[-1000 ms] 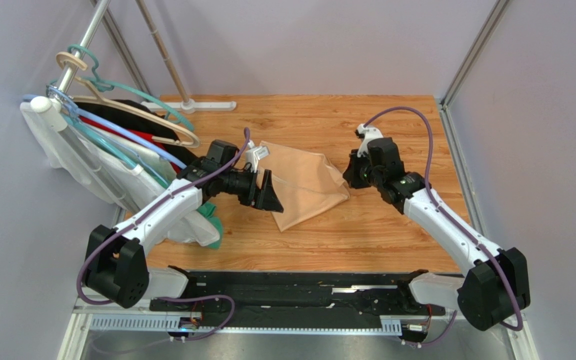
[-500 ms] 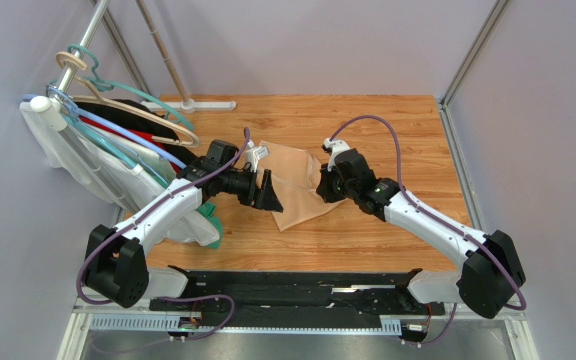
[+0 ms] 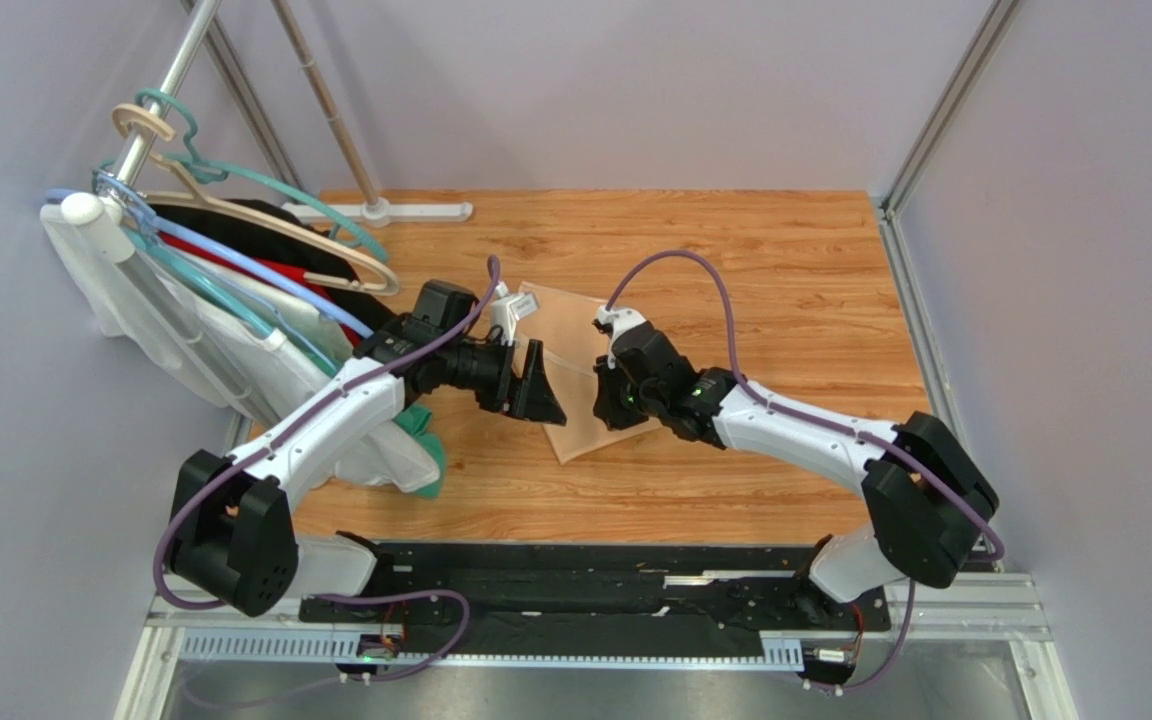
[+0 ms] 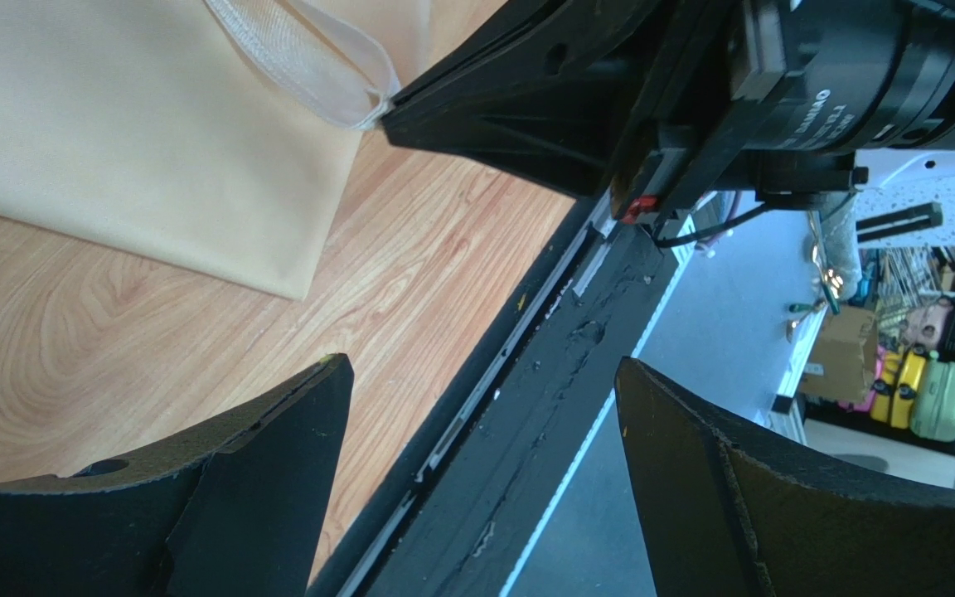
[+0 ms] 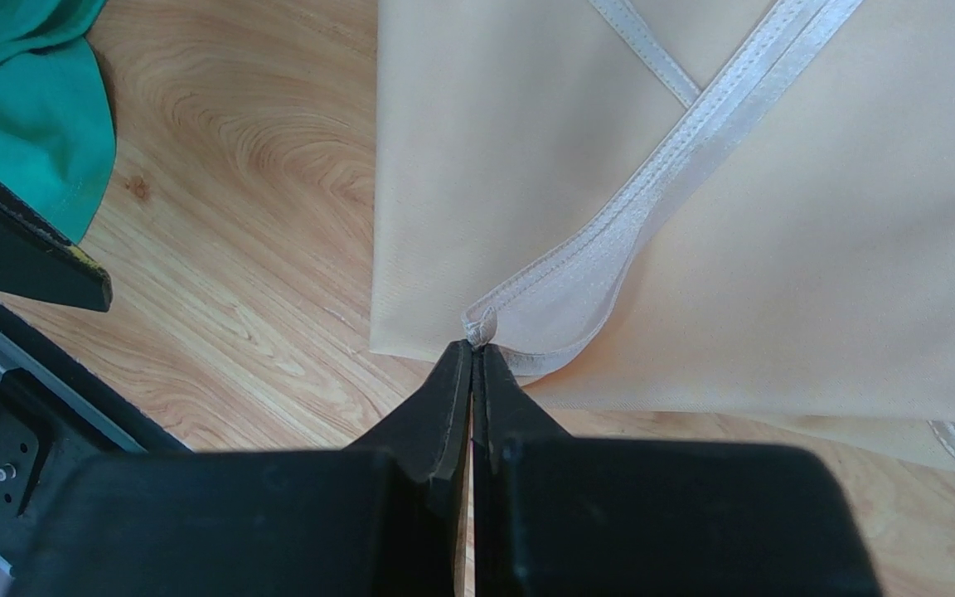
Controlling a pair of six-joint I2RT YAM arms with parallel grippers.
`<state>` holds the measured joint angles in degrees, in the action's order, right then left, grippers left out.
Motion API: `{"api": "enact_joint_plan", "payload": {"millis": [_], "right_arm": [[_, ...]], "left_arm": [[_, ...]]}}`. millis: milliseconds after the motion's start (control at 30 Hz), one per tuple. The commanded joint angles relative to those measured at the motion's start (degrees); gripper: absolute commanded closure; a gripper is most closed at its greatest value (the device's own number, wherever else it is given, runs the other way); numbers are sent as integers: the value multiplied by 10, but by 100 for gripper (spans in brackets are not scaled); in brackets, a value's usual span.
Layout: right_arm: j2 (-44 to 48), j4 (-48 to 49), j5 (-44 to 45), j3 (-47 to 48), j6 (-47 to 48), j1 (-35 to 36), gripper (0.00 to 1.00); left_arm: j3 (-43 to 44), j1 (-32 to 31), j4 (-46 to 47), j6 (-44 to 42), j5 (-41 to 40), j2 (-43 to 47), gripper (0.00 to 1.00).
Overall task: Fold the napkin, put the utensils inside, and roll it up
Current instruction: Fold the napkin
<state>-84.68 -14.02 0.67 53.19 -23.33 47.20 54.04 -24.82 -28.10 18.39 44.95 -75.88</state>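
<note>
The peach-beige napkin [image 3: 570, 333] lies mid-table, partly folded over itself, and my right arm hides much of it from above. My right gripper [image 3: 606, 402] is shut on a hemmed corner of the napkin [image 5: 757, 236]. In the right wrist view, that gripper [image 5: 473, 350] pinches the corner just off the folded edge. My left gripper [image 3: 539, 387] hovers open beside the napkin's left edge. Its wrist view shows the left gripper [image 4: 483, 363] with nothing between the fingers, and the napkin [image 4: 134, 137] beyond them. The utensils are out of view.
A clothes rack with hangers and white, red and black garments [image 3: 222, 293] fills the left side. A green cloth [image 3: 420, 435] lies under my left arm, also visible as the green cloth [image 5: 22, 100] in the right wrist view. The black rail [image 3: 582, 578] marks the table's near edge.
My right arm has swept left across the table with the napkin's corner in its grip, drawing the cloth over itself. The left arm has stayed still.
</note>
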Motion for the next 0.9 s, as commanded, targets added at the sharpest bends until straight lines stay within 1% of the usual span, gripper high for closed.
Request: {"api": "enact_joint_plan", "payload": {"millis": [0, 300, 467, 500, 800, 833, 867], "right_arm": [[-20, 55, 13, 16, -21, 14, 100], [-89, 96, 2, 13, -43, 41, 100], [-111, 116, 1, 13, -54, 47, 100], [-118, 122, -17, 13, -55, 47, 100], [-145, 135, -45, 20, -66, 56, 100], [-141, 136, -48, 22, -66, 56, 100], [-138, 136, -47, 24, -65, 56, 96]], "left_arm": [[7, 13, -1, 3, 1, 10, 13], [8, 13, -6, 2, -6, 9, 13], [8, 13, -6, 1, -9, 8, 13], [8, 13, -6, 0, -11, 9, 13], [9, 13, -8, -1, -14, 7, 13], [9, 13, -8, 0, -14, 6, 13], [10, 13, -9, -1, -15, 6, 13]]}}
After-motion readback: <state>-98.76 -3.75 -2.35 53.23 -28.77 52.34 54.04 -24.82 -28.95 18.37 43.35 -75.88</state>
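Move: The napkin's near-left corner, over which the already pinched corner is being carried, lies about 5 cm to the right hand's left, 3 cm back and some 8 cm below. The napkin's far-left corner is about 22 cm ahead of that hand and 10 cm to its left; the green cloth's hem lies roughly 24 cm to its left, level with it. From the idle left hand the near-left corner is about 3 cm to the right, level fore and aft, and 15 cm below. The pinched napkin corner is lowered towards the near-left corner of the cloth, the right hand sinking some 6 cm while carrying it about 5 cm left and slightly back. Its closed fingers keep their hold and tip a little steeper; the descent is fastest midway and eases near the table as the leftward drift goes on. ##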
